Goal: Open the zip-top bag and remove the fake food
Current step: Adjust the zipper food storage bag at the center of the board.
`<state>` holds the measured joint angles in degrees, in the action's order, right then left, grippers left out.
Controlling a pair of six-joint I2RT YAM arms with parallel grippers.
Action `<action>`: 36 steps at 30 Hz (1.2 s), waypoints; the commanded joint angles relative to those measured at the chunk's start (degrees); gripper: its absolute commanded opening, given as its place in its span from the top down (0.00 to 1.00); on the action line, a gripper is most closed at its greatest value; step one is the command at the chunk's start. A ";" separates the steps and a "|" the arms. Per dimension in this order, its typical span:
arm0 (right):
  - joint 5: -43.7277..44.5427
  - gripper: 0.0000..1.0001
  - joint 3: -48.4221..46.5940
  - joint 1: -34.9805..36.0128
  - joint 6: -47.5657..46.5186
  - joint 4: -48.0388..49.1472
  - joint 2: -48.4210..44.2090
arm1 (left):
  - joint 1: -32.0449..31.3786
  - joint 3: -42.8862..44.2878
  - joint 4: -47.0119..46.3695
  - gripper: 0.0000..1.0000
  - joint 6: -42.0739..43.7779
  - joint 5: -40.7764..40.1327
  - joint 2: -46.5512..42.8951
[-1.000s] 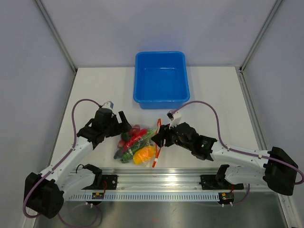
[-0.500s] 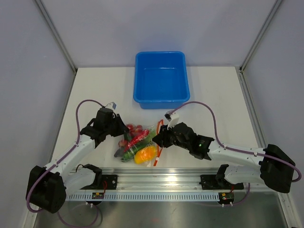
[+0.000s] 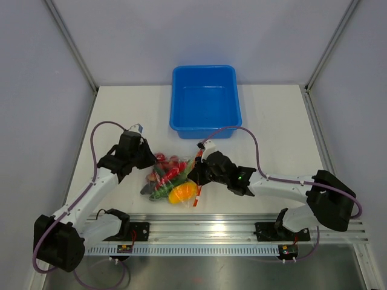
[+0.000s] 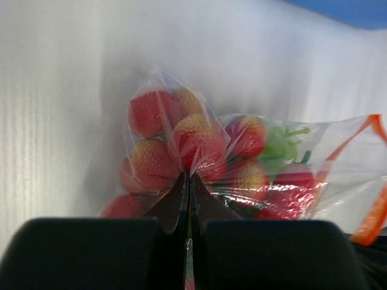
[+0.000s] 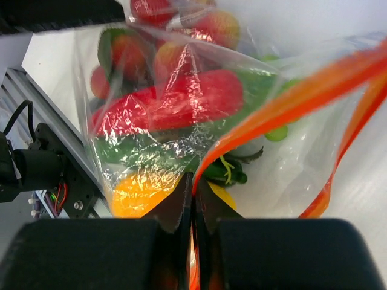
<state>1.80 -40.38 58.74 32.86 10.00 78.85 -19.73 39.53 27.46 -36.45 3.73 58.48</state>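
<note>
The clear zip-top bag (image 3: 175, 179) lies between the arms, its orange-red zip strip (image 3: 198, 181) on the right side. Inside it are the fake food: red and yellow balls (image 4: 181, 142), a red chili (image 5: 175, 103), green vegetables (image 5: 145, 151) and an orange-yellow pepper (image 5: 142, 193). My left gripper (image 3: 150, 162) is shut on the bag's plastic at its closed left end (image 4: 188, 178). My right gripper (image 3: 195, 175) is shut on the zip strip at the bag's mouth (image 5: 193, 181). The mouth gapes, with the two strip halves (image 5: 338, 103) apart.
A blue tub (image 3: 205, 99) stands at the back middle of the white table (image 3: 272, 127). The aluminium rail (image 3: 199, 226) with the arm bases runs along the near edge. Grey walls enclose the back and sides.
Both grippers have closed in on the bag. The right arm has shifted left and up with the zip strip, and the bag has moved slightly toward the back.
</note>
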 commanded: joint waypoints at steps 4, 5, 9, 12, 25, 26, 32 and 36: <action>-4.79 0.94 -6.90 0.32 0.10 3.89 6.40 | 0.65 13.20 5.40 1.00 -0.20 -10.57 -0.12; -4.79 0.94 -8.38 0.32 -0.16 3.45 6.93 | 0.65 15.29 5.58 1.00 -0.29 -11.80 0.40; -6.45 0.92 -13.05 0.23 -1.83 1.52 11.31 | 1.62 17.86 6.73 1.00 0.32 -13.04 4.27; -9.00 0.58 -13.76 0.23 -2.36 3.70 13.25 | 1.88 15.94 4.62 1.00 0.59 -13.31 5.85; -3.05 0.29 -7.35 0.23 -6.93 0.73 4.13 | 1.88 14.96 0.49 1.00 2.78 -15.68 13.23; -2.16 0.28 -7.08 0.32 -7.28 -0.93 3.25 | 1.97 14.96 0.31 1.00 2.87 -16.64 13.68; 4.69 0.24 -5.32 0.32 -9.13 -3.92 -2.47 | 1.88 14.26 -2.50 1.00 3.93 -17.70 15.00; 12.59 0.28 -7.95 0.32 -10.36 -9.28 -1.86 | 1.88 14.09 -3.29 1.00 4.45 -18.67 15.35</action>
<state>6.20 -46.19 58.76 24.95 5.87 77.03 -18.00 53.47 28.60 -33.30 -12.34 73.45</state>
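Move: My left hand already pinches the bag's film above the strawberries; the bag's middle lies about 6 cm back, 6 cm right and 6 cm below it. The blue bin's middle is some 23 cm ahead and 20 cm right. From my right hand, which still grips the orange zip edge, the bag's middle is about 9 cm left, 1 cm back and 6 cm down, the yellow fruit roughly 4 cm left, 6 cm back and equally low. Keeping the film pinched, I swing my left hand up about 7 cm and forward, then lower it again while still reaching out, ending some 7 cm farther out and 4 cm left, rolled and turned a little. My right hand follows about 6 cm left with the orange zip edge, opens wide to let go of it, then draws back right as far and rises clear. ##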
